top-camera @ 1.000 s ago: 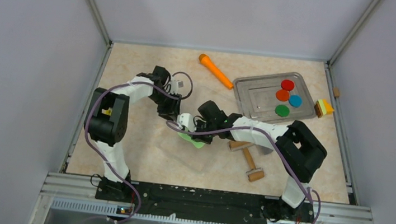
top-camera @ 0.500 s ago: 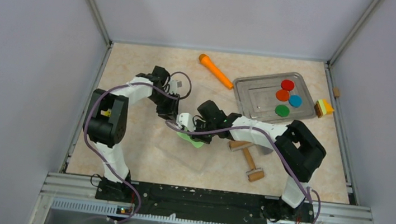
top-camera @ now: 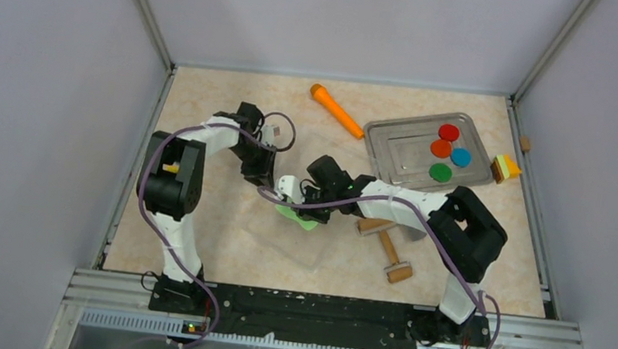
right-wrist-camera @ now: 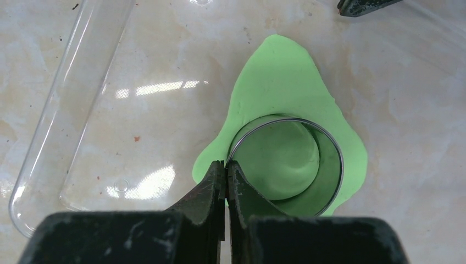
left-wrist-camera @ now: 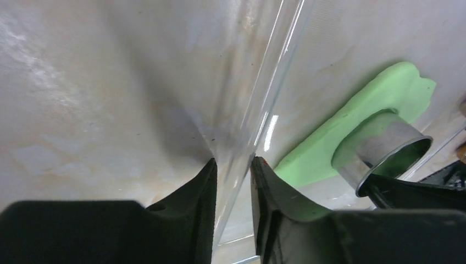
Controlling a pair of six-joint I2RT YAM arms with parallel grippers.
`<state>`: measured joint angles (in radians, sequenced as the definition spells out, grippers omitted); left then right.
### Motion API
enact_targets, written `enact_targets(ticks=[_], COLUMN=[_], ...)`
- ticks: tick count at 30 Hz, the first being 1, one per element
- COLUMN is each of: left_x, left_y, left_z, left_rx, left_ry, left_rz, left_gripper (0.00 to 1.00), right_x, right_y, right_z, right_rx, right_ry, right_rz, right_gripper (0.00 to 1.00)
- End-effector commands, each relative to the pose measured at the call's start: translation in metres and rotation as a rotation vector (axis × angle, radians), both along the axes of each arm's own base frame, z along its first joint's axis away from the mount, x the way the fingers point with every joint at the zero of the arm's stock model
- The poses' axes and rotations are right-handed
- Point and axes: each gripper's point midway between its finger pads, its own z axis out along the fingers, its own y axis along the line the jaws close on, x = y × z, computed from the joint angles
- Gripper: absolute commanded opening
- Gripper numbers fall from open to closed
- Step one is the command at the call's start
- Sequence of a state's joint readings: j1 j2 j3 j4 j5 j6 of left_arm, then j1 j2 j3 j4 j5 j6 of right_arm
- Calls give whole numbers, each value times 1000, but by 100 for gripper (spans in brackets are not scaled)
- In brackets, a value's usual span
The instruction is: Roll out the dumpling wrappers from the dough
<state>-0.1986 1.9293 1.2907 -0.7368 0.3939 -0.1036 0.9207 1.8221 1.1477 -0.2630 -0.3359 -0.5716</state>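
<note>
The dough (right-wrist-camera: 286,71) is a thin light lime-green sheet lying on a clear plastic board (right-wrist-camera: 110,126). A metal ring cutter (right-wrist-camera: 340,159) stands pressed into the sheet, with a round of dough inside it. My right gripper (right-wrist-camera: 226,163) is shut on the near rim of the ring. My left gripper (left-wrist-camera: 233,161) is closing on the edge of the clear plastic board (left-wrist-camera: 258,99), just left of the dough (left-wrist-camera: 379,93) and ring cutter (left-wrist-camera: 384,146). From above, both grippers meet around the dough (top-camera: 300,219) at mid-table. Separate dumpling wrappers are out of view.
A metal tray (top-camera: 396,154) at the back right holds red, orange, blue and dark green discs. An orange stick (top-camera: 336,110) lies behind it to the left. A wooden roller (top-camera: 386,240) lies right of the dough. A small yellow block (top-camera: 506,168) sits beside the tray.
The left arm's elbow has shifted slightly. Both grippers, the ring and the dough stay where they were.
</note>
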Motion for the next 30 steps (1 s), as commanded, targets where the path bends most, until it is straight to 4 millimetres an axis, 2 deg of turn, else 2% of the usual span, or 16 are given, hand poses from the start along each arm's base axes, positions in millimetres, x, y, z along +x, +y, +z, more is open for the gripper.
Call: enact_targets(ticks=[1, 5, 10, 19, 26, 30], left_x=[-12, -21, -29, -36, -34, -34], left_y=[4, 2, 0, -3, 0, -1], left_z=[-14, -17, -11, -4, 8, 9], left_rx=[20, 0, -23, -51, -40, -59], left_ry=[50, 64, 60, 56, 16, 13], left_rz=[-28, -25, -30, -23, -20, -20], left_gripper=[23, 0, 0, 0, 0, 0], right_x=[-19, -17, -5, 7, 7, 10], right_y=[-13, -14, -15, -7, -8, -8], right_z=[-25, -28, -31, -22, -27, -13], right_rx=[-88, -77, -46, 3, -9, 8], right_ry=[93, 129, 221, 221, 244, 254], right_rz=[-9, -78, -229, -329, -370, -374], right_gripper=[0, 0, 0, 0, 0, 0])
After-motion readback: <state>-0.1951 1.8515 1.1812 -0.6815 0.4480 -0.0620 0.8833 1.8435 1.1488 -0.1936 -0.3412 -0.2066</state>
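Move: The left fingers, part open, already straddle the clear tray's left rim, right at the hand point. From there the round cutter stands about 8 cm to the right and 3 cm back, the green dough spreading beneath it. The right hand already pinches the cutter's near wall: its middle is some 3 cm ahead, level sideways, with the dough 3 cm ahead, 1 cm left and 3 cm below. The wooden roller lies about 20 cm right of the right hand, 5 cm back. Clockwise, the right hand twists the cutter it still grips, by roughly 20 degrees with a slight tilt, almost on the spot and with the cutter staying on the dough. Meanwhile the left fingers close on the tray's rim, pinch it and draw it back towards the base by about 2 cm, against that twist. ##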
